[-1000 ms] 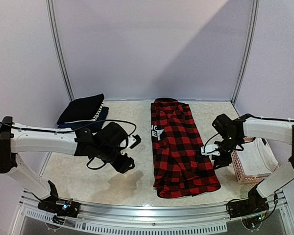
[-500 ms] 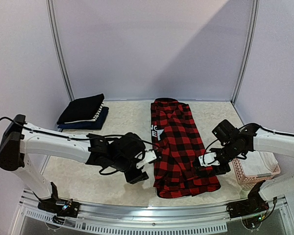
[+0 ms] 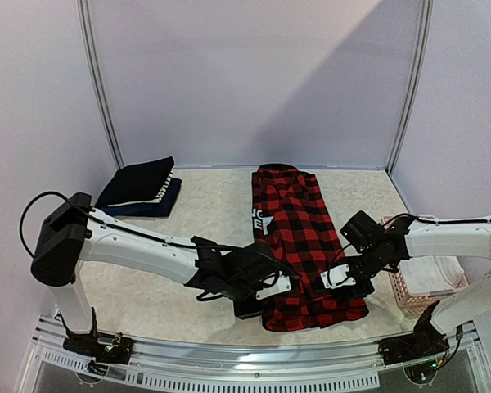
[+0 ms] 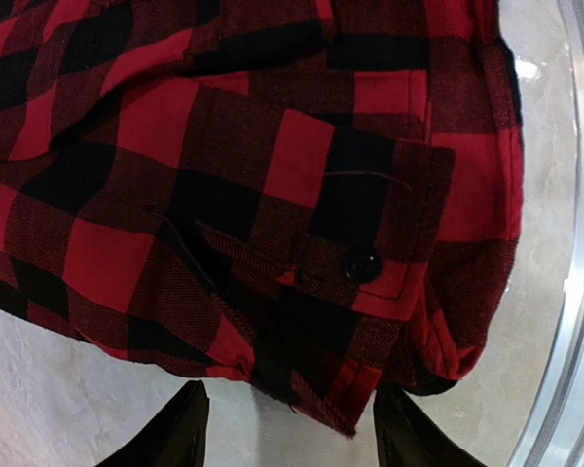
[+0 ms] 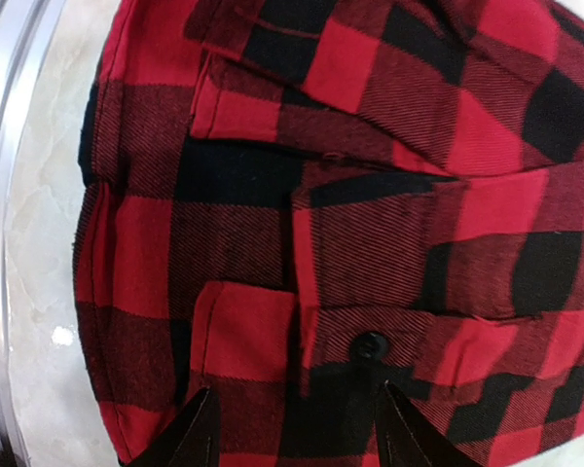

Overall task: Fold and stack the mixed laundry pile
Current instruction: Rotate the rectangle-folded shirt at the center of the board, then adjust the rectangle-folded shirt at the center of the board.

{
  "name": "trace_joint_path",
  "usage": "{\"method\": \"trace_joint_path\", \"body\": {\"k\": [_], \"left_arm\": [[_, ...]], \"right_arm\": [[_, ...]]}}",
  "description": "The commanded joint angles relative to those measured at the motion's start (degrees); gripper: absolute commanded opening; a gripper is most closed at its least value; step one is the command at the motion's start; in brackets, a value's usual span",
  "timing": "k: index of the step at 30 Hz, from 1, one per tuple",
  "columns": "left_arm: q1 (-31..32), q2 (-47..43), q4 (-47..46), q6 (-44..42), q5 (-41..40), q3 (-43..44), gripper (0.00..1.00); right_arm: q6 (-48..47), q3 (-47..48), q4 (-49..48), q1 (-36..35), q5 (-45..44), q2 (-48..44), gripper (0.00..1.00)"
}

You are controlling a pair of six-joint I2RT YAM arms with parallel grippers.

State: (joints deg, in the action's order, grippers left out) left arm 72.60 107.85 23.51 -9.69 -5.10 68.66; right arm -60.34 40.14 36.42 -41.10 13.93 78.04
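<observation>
A red-and-black plaid flannel shirt [image 3: 299,246] lies folded into a long strip down the middle of the table. My left gripper [image 3: 262,299] sits at its near left corner, jaws open, with bare table between the fingertips and the hem [image 4: 311,404] just ahead. My right gripper [image 3: 337,278] hovers over the shirt's near right part, open, with plaid cloth and a black button [image 5: 371,344] beneath it. A folded stack of navy and black clothes [image 3: 139,187] rests at the back left.
A pink slatted basket [image 3: 397,282] holding white cloth stands at the right edge, close behind my right arm. The table's metal front rail [image 4: 574,243] runs just beyond the shirt's near end.
Both arms have swung inward to the shirt's near end: the left gripper moved right from open table to the near left corner, the right moved left and down onto the shirt.
</observation>
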Motion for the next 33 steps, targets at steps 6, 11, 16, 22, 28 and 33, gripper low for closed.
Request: {"method": "trace_joint_path", "body": {"k": [6,11,16,22,28,33], "left_arm": [[0.76,-1.48,-1.35,1.03,-1.16,-1.73,0.59],[0.70,-4.67,-2.98,2.09,-2.19,-4.98,0.59],[0.70,-6.31,-2.96,1.18,-2.00,-6.72,0.59],[0.62,-5.74,-3.27,-0.07,-1.54,-5.66,0.59],[-0.35,-5.87,-4.02,1.95,-1.08,-4.73,0.59],[-2.64,-10.13,-7.07,4.57,0.10,-8.08,0.59]], "right_arm": [[1.14,-0.78,-5.78,-2.55,-1.01,3.50,0.50],[2.70,0.76,-5.92,-2.53,-3.25,6.64,0.23],[4.00,2.77,-0.28,-2.50,-3.37,3.48,0.07],[4.87,4.84,5.69,-2.56,-4.51,-5.77,0.04],[4.07,2.34,6.81,-2.58,-8.64,-8.81,0.03],[4.43,0.21,6.49,-2.57,-8.75,-8.62,0.09]]}}
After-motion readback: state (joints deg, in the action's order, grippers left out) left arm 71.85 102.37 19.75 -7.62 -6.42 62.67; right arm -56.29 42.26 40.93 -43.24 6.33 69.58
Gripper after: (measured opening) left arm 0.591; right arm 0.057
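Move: The shirt's right cuff, the one with the button, lies just under the right hand, about 1 cm ahead, 1 cm left and 2 cm below. The shirt's near right corner is some 6 cm back from that hand, and the basket's middle is about 19 cm to its right and 8 cm ahead. From the left hand, the right cuff is some 29 cm right and 6 cm ahead; the left cuff's tip is about 3 cm right, level ahead, 2 cm below. Right hand dips 2 cm, pinches the buttoned cuff, lifts it some 6 cm; left edges 2 cm left. ##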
